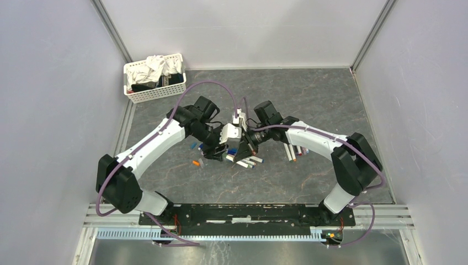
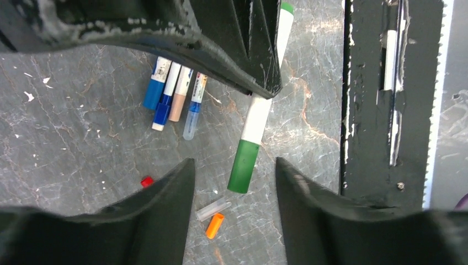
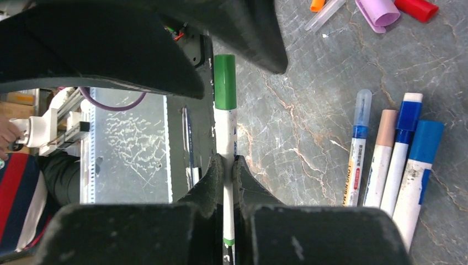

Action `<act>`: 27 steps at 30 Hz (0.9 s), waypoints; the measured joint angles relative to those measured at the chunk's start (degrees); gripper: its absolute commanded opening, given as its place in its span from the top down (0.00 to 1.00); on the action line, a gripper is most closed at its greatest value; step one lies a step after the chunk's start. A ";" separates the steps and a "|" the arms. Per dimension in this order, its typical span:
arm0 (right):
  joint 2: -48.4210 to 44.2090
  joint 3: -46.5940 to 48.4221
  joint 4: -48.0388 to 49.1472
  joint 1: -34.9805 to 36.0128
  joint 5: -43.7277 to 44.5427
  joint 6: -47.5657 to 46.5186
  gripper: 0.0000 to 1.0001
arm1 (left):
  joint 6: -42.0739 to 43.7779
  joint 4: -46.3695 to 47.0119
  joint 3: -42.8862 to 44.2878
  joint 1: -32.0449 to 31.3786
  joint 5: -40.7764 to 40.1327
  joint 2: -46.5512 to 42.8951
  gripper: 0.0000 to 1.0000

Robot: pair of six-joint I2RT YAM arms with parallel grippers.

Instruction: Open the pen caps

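Observation:
My right gripper is shut on the white barrel of a pen, which it holds above the table with its green cap pointing at the left gripper. My left gripper is open. Its two fingers stand either side of that green cap, with a gap on each side. Loose pen caps lie on the table below: orange, clear and red. From above, the two grippers meet nose to nose at the table's middle.
Several capped pens lie side by side on the dark marble top, and the right wrist view shows them too. A pink cap and a red cap lie beyond. More pens rest under the right arm. A white basket of cloths stands at the back left.

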 measured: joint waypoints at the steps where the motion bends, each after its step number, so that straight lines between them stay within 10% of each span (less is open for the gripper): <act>1: 0.52 0.24 0.02 0.00 -0.44 0.26 1.00 | 0.11 -0.07 -0.04 -0.09 0.13 0.00 0.53; 13: 2.54 1.05 1.97 -0.11 -1.86 4.07 0.91 | 1.77 -3.28 -0.04 -1.11 0.57 1.92 0.96; 19: 2.73 -0.15 5.81 0.02 -2.40 7.54 0.59 | 1.77 -3.45 -0.04 -1.36 0.33 1.97 0.98; 27: 5.07 -0.76 10.45 1.79 -2.86 10.29 0.60 | 1.75 -3.41 -0.02 -1.75 0.35 2.12 0.98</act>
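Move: The green cap, on the marker pinched in the right fingers, sits between the open left fingers, about 1 cm back of and 1 cm below the left hand point. On the table some 13 cm below the left hand, the four lying pens are about 8 cm right and 1 ahead, the purple cap 6 left and 2 ahead, the orange cap 9 left and 1 back. From the right hand the green cap lies about 6 cm left, 1 back and 1 higher. Close the left gripper on the green cap while easing it about 2 cm back and 1 cm down, then hold it still. Once the left grips, open the right fingers to let go of the marker's body and creep the right hand about 2 cm left in all, towards the cap, tipping it some 5 degrees so that its open fingers straddle the body. ##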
